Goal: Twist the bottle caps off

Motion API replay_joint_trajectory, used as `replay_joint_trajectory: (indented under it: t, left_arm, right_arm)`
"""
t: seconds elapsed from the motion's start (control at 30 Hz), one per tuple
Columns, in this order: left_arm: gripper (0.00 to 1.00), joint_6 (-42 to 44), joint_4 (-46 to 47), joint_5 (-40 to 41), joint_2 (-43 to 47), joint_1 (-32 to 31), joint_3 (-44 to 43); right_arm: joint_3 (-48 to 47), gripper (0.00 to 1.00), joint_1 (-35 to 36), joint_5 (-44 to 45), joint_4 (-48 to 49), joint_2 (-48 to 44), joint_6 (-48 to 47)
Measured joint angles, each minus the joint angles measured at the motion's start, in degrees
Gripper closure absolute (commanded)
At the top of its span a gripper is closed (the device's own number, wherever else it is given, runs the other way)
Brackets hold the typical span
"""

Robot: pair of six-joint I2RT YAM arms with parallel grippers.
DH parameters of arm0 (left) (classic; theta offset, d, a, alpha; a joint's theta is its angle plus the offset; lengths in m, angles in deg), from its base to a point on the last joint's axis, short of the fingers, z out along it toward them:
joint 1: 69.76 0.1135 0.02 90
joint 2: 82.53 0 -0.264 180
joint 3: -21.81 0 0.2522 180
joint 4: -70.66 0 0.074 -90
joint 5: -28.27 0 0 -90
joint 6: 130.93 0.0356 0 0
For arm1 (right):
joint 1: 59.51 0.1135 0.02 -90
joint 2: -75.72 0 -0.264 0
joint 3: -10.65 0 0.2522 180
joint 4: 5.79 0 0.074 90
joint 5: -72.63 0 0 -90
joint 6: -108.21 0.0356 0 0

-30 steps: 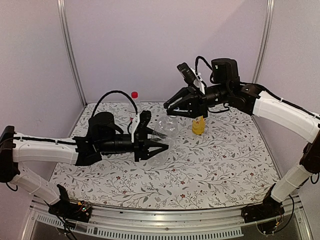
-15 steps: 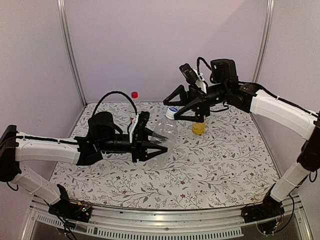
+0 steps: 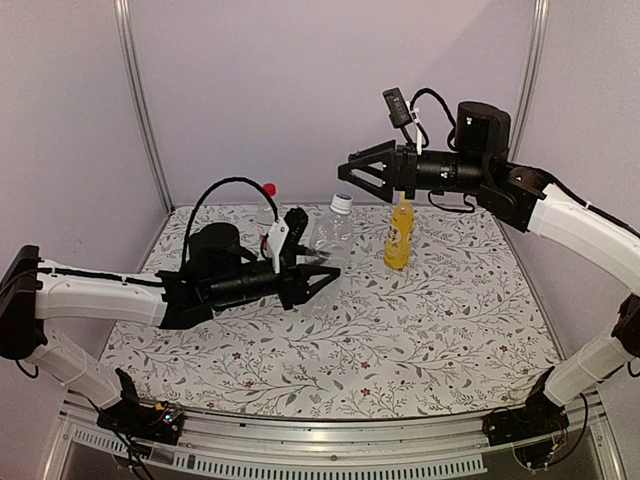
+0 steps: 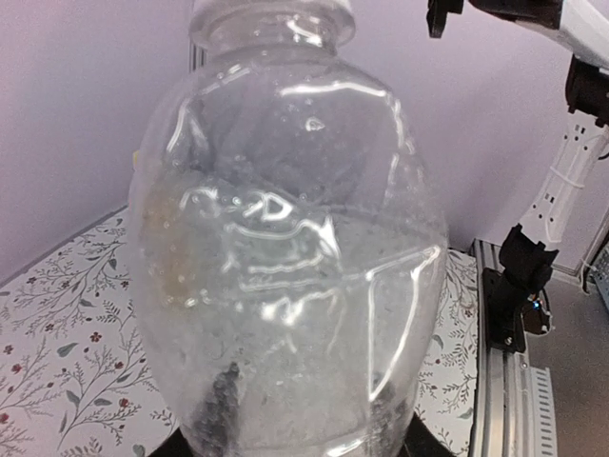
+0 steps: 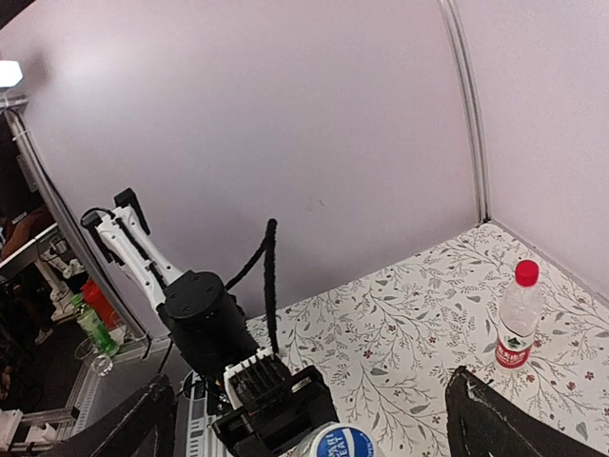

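Observation:
My left gripper (image 3: 322, 268) is shut on the clear unlabelled bottle (image 3: 328, 240), holding it nearly upright low on its body. That bottle (image 4: 285, 238) fills the left wrist view, and the dark fingers (image 4: 214, 409) show through its base. The blue cap (image 3: 342, 203) sits on its neck. My right gripper (image 3: 347, 170) hangs open just above and right of the cap, touching nothing. In the right wrist view the blue cap (image 5: 341, 445) lies below the open right gripper (image 5: 309, 381). The yellow-orange bottle (image 3: 398, 238) stands behind. The labelled bottle (image 5: 516, 324) has its red cap (image 5: 525, 272) on.
The floral table mat (image 3: 420, 330) stretches to the front and right. Pale booth walls with metal corner posts (image 3: 140, 100) close in the back and sides. The left arm's black cable (image 3: 215, 190) arches above its wrist.
My right gripper has opened, come off the blue cap and risen to the right. The left gripper has swung the clear bottle more upright, with the cap still on its neck.

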Motion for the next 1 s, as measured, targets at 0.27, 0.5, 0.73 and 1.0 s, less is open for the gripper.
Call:
replay_joint_trajectory:
  t: [0.27, 0.5, 0.73, 1.0]
  left_arm:
    - [0.67, 0.7, -1.5, 10.1, -0.2, -3.2, -1.7]
    - [0.67, 1.3, -2.1, 13.7, -0.2, -3.4, -2.0]
    - [0.67, 1.8, -2.3, 15.1, -0.5, -3.4, -2.0]
    - [0.67, 2.3, -2.3, 15.9, -0.5, -3.7, -2.0]
  right_arm:
    - [-2.0, 0.17, 3.3, 11.3, -1.9, 3.4, 4.0]
    - [-2.7, 0.43, 5.5, 13.2, -4.7, 6.0, 3.8]
    - [-2.7, 0.52, 5.6, 13.8, -5.3, 6.1, 3.5]
    - [-2.7, 0.69, 5.6, 14.5, -5.5, 6.1, 3.0]
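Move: The white cap I go for with my right hand lies about 5 cm below it and 3 cm to its left, neither ahead nor back. It tops the clear bottle my left hand already holds, roughly 12 cm above that hand, 3 cm ahead and 2 cm to its right. From my right hand, the yellow bottle stands some 9 cm ahead and 11 cm right, the red-capped bottle about 14 cm ahead and 19 cm left, both some 32 cm lower. I bring my wide-open right hand back onto the cap: a short reach forward, then about 5 cm down and 3 to 4 cm left, its fingers tipping slightly down and swinging a little clockwise. They close from wide open to under half around the cap's sides, while my left hand keeps its grip and carries the bottle 2 cm forward, turning some 10 degrees counter-clockwise. ##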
